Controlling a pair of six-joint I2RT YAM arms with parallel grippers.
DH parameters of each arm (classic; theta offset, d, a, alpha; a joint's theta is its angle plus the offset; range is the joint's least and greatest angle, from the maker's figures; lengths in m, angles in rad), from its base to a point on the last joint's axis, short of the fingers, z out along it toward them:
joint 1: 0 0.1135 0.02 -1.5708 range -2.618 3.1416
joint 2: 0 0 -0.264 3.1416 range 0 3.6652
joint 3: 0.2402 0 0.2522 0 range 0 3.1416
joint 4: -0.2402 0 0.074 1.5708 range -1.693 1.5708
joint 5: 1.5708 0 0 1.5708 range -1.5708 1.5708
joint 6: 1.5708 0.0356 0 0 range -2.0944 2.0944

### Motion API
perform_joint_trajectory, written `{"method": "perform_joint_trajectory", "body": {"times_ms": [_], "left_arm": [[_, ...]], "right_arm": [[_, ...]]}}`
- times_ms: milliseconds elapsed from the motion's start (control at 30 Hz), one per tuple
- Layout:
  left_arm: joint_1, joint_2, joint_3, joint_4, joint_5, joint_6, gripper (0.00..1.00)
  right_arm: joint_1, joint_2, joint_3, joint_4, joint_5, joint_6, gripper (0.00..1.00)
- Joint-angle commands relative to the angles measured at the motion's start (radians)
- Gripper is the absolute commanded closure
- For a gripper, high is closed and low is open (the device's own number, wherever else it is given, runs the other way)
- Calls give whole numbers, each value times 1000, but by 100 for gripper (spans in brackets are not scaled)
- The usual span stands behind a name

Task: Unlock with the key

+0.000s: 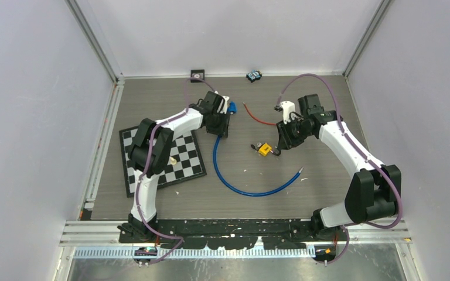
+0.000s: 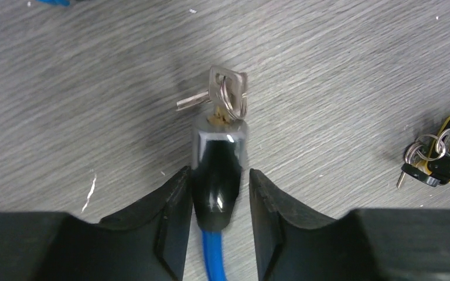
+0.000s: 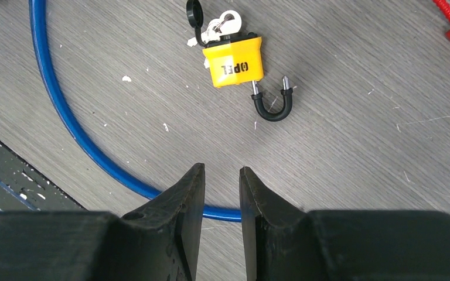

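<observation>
The blue cable lock (image 1: pixel 252 192) lies curved on the table. Its black and silver lock head (image 2: pixel 220 149) has a key (image 2: pixel 225 91) on a ring stuck in its end. My left gripper (image 2: pixel 217 172) straddles the lock head: one finger touches it, a gap shows at the other, so it is open. A yellow padlock (image 3: pixel 234 61) lies with its black shackle (image 3: pixel 272 105) swung out and keys at its base. My right gripper (image 3: pixel 221 170) hovers open near the padlock with nothing between its fingers, the blue cable (image 3: pixel 64 117) passing beneath it.
A chessboard (image 1: pixel 181 164) with a small piece lies at the left under the left arm. A red cable lock (image 1: pixel 258 114) lies between the two grippers. Two small dark items (image 1: pixel 197 75) (image 1: pixel 254 76) sit at the back edge.
</observation>
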Motion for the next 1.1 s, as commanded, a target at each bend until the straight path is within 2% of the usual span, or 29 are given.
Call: {"method": "perform_joint_trajectory", "body": {"times_ms": [0, 100, 233, 367, 567, 633, 733, 800, 1067], "left_arm": [[-4, -22, 37, -27, -28, 26, 54], [-4, -36, 39, -40, -50, 53, 45], [-4, -55, 39, -62, -75, 102, 37], [-4, -113, 19, -63, -109, 166, 21], [-4, -282, -49, -50, -136, 295, 1], [-3, -348, -93, -29, -143, 359, 0], [5, -450, -173, 13, -192, 426, 0], [17, -527, -237, 37, -213, 449, 0], [84, -854, -426, 74, -254, 434, 0]], "right_arm": [[-9, -49, 24, -11, -25, -11, 66], [-14, -55, 22, -11, -33, -6, 66], [-21, -62, 21, -12, -41, -3, 66], [-31, -79, 20, -11, -45, 2, 65], [-83, -98, 52, -6, -54, 61, 54], [-120, -100, 75, -7, -57, 102, 50], [-178, -113, 114, -7, -62, 142, 30], [-227, -128, 147, -7, -60, 160, 20], [-258, -198, 188, 18, 16, 237, 12]]}}
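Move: The blue cable lock's head lies between the left fingers, about level with the pads, its key some 4 cm ahead and 1 cm right; the blue truck is about 9 cm ahead and 1 cm right. From the right hand, which is empty, the head is about 20 cm left, 11 ahead and 10 below; the yellow padlock is 6 cm left, 5 ahead, the red lock 4 cm right, 13 ahead, both some 10 cm down. The blue lock's head is let go: the left fingers spread wide beside it with the hand almost in place, then that hand climbs about 15 cm, drawing left and somewhat back over the chessboard, fingers tilting up forward some 30 degrees. The empty right hand, slow at first, rises away from the padlock and swings right and a little forward, turning clockwise as its fingers open. ##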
